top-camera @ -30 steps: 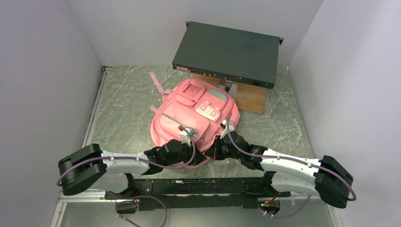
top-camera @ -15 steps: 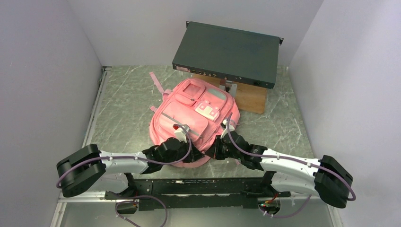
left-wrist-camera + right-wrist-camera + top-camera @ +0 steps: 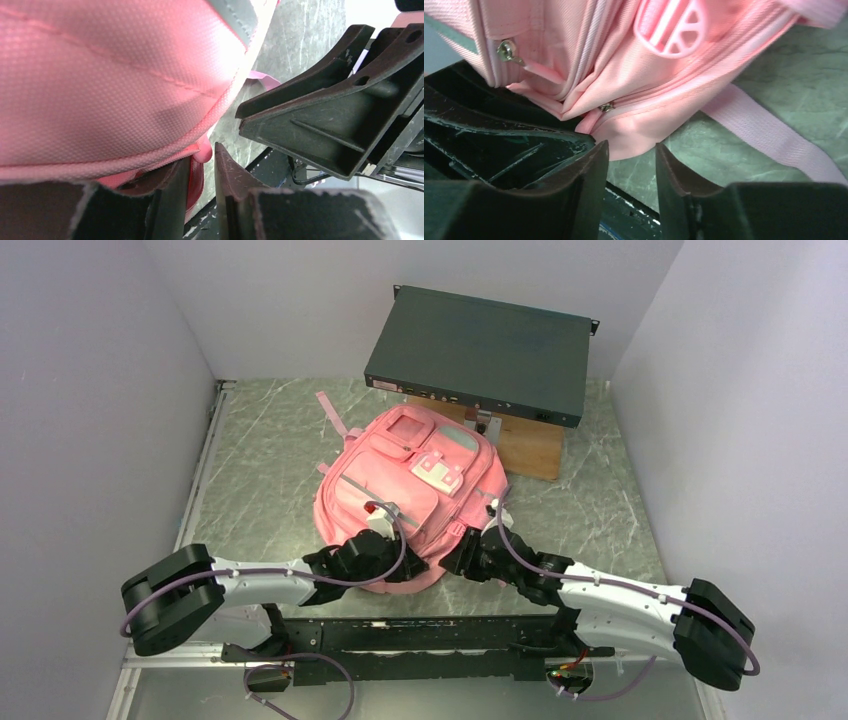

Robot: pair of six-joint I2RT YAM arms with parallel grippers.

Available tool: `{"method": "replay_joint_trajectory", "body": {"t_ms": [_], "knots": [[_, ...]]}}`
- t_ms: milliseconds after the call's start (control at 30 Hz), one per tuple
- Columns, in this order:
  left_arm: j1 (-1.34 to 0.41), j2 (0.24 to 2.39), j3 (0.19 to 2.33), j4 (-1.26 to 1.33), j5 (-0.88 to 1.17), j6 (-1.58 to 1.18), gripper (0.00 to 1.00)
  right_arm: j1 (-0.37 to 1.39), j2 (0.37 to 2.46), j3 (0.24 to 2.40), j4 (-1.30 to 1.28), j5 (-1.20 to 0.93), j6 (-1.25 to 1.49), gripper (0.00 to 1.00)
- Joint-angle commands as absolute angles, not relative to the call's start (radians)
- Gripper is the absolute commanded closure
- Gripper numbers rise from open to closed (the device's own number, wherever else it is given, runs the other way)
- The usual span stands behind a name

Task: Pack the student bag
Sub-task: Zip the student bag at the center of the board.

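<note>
The student bag, a pink backpack, lies front-up mid-table, its near edge towards my arms. My left gripper is over that near edge. In the left wrist view, the left gripper has its jaws close together, with a pink zip pull between the tips. My right gripper sits at the bag's near right corner. Seen from the right wrist, the right gripper stands open with only table between its fingers, just short of the bag's corner and a zip pull.
A dark flat equipment box rests on a wooden block right behind the bag. A pink strap trails on the table to the right. Grey walls close in on both sides. The black mounting rail runs along the near edge.
The right gripper has opened and let go of the bag's corner, shifting slightly right. The bag has barely moved. The left gripper stays at the bag's near edge.
</note>
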State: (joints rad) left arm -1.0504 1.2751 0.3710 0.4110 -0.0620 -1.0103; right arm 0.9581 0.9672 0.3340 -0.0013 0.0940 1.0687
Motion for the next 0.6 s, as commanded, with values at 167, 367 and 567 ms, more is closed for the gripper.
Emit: {"method": "replay_joint_trajectory", "body": {"t_ms": [167,367,567], "knots": [[-1.026,1.278,0.399,0.395,-0.198,-0.997,0.90,0.914,0.982,0.326,0.070,0.140,1.217,0.47],[-1.026,1.266,0.374,0.436,-0.195,-0.994,0.96,0.911,1.036,0.329,0.115,0.118,1.207,0.36],[-1.028,1.237,0.350,0.498,-0.151,-0.973,1.00,0.904,1.075,0.325,0.160,0.131,1.229,0.34]]}}
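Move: The zipper pull of the student bag is at the left fingertips, roughly 1 cm ahead and 2 cm to the right of the left hand, about 1 cm lower; the grey-striped front pocket is some 12 cm ahead and 5 cm to its left, a little higher. From the right hand, the loose bottom panel beside the pull lies about 2 cm ahead, 2 cm left and 3 cm below, and the pink buckle some 7 cm ahead and 1 cm right. Ease the left gripper less than 1 cm onward and down over the zipper pull, close its fingers to pinch the tab, then hold there. Meanwhile, slide the right gripper about 2 cm forward, then let it sink over 1 cm towards the bag's bottom panel beside the slider, spreading its fingers wider and turning about 10 degrees, mostly clockwise. ##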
